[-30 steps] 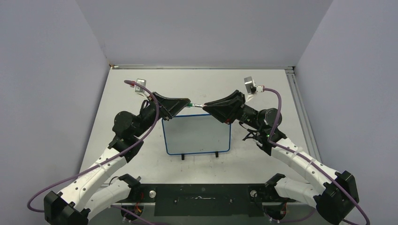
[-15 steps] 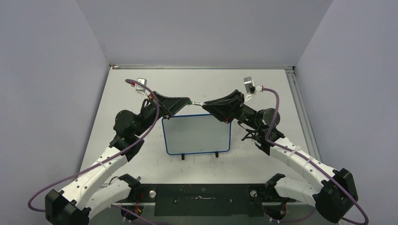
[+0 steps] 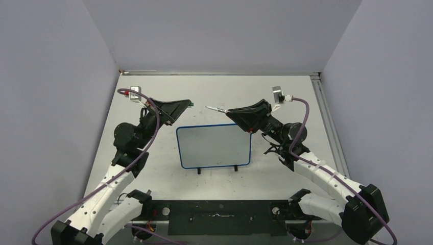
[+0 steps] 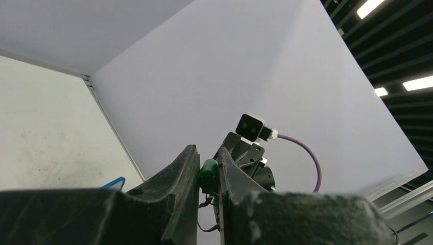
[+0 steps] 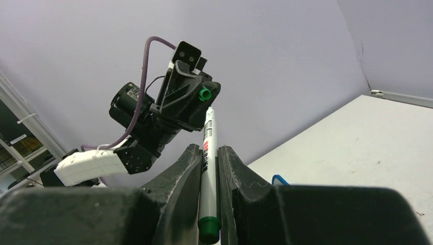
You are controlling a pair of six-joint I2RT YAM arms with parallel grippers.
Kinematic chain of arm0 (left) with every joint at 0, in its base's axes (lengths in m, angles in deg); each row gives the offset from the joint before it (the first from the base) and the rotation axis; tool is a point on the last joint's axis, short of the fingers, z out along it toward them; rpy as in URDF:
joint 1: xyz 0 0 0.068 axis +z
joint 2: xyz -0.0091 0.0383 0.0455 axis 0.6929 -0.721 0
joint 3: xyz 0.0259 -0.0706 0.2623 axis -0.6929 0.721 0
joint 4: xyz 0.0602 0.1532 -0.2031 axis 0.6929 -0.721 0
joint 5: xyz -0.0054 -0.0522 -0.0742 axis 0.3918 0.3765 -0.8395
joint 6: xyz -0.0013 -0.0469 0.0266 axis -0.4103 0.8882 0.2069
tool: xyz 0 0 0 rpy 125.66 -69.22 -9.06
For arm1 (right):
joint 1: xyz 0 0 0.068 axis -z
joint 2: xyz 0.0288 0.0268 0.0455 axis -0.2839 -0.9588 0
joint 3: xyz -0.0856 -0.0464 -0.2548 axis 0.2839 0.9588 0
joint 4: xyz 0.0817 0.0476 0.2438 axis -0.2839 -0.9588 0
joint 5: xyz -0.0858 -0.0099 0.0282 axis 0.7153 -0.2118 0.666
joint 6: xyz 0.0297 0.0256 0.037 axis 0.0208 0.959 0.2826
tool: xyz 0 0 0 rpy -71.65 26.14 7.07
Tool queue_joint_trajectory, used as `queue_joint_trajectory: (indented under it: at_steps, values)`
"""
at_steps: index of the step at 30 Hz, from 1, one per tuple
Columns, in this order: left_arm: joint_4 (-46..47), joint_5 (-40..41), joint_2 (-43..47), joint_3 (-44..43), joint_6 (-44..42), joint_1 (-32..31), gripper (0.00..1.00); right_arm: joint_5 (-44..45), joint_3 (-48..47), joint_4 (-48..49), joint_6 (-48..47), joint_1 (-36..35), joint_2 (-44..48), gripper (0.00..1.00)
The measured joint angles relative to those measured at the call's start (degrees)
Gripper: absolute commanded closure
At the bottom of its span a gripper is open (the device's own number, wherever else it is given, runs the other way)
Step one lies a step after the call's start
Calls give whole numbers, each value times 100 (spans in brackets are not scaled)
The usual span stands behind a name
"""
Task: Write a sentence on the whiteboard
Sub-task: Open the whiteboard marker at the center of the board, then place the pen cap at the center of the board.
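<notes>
The whiteboard (image 3: 214, 145) with a thin blue frame stands on two small black feet at the table's middle; its face is blank, and no sentence shows on it. My left gripper (image 3: 187, 104) is shut on the green marker cap (image 4: 208, 171), held above the board's upper left corner. My right gripper (image 3: 230, 110) is shut on the white marker (image 5: 208, 153), whose bare tip (image 3: 208, 107) points left toward the left gripper. The cap also shows in the right wrist view (image 5: 205, 93), a small gap from the marker's tip. A blue corner of the board shows in both wrist views.
The table (image 3: 153, 173) is pale grey, with a metal rail (image 3: 327, 122) along its right edge and lilac walls on three sides. The black base plate (image 3: 219, 217) lies at the near edge between the arm bases.
The cap has come off the marker. My left gripper moved left with the cap; my right gripper stayed, holding the marker body. A gap now separates them.
</notes>
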Motion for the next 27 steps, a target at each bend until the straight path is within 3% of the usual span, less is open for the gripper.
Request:
queue_joint_trajectory:
  at_steps: [10,14,19,27]
  values:
    - [-273,-127,431,-13,-127,933,100,92,4,-393,-219,9,402,95]
    - [-1952,22,562,-407,-1320,1467,100,376,-79,-1285,-807,-44,831,95]
    - [-3978,960,466,-544,-2671,1965,100,960,-319,-2527,-1799,-380,1329,95]
    - [-4944,1947,-232,896,-3067,1996,100,1303,-315,-3289,-2437,-568,1576,95]
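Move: The left hand already holds the green cap. The bare table left of the whiteboard lies some 17 cm to its left and about 40 cm down; the whiteboard's middle is roughly 7 cm ahead, 10 cm right and 40 cm down, and the uncapped marker 10 cm right, 2 cm back, almost level. From the right hand, which grips that marker, the whiteboard is about 11 cm ahead, 5 cm left and 37 cm down, the bare table 4 cm ahead, 32 cm left and equally low. Still pinching the green cap, the left hand swings away from the marker, left about 17 cm, then plunges some 30 cm towards the bare table left of the whiteboard, arcing forward and partly back as its fingers turn from slanting up and right to forward and down. The right hand keeps the marker, easing 2 cm right and turning some 20 degrees, clockwise with the fingers levelling. ##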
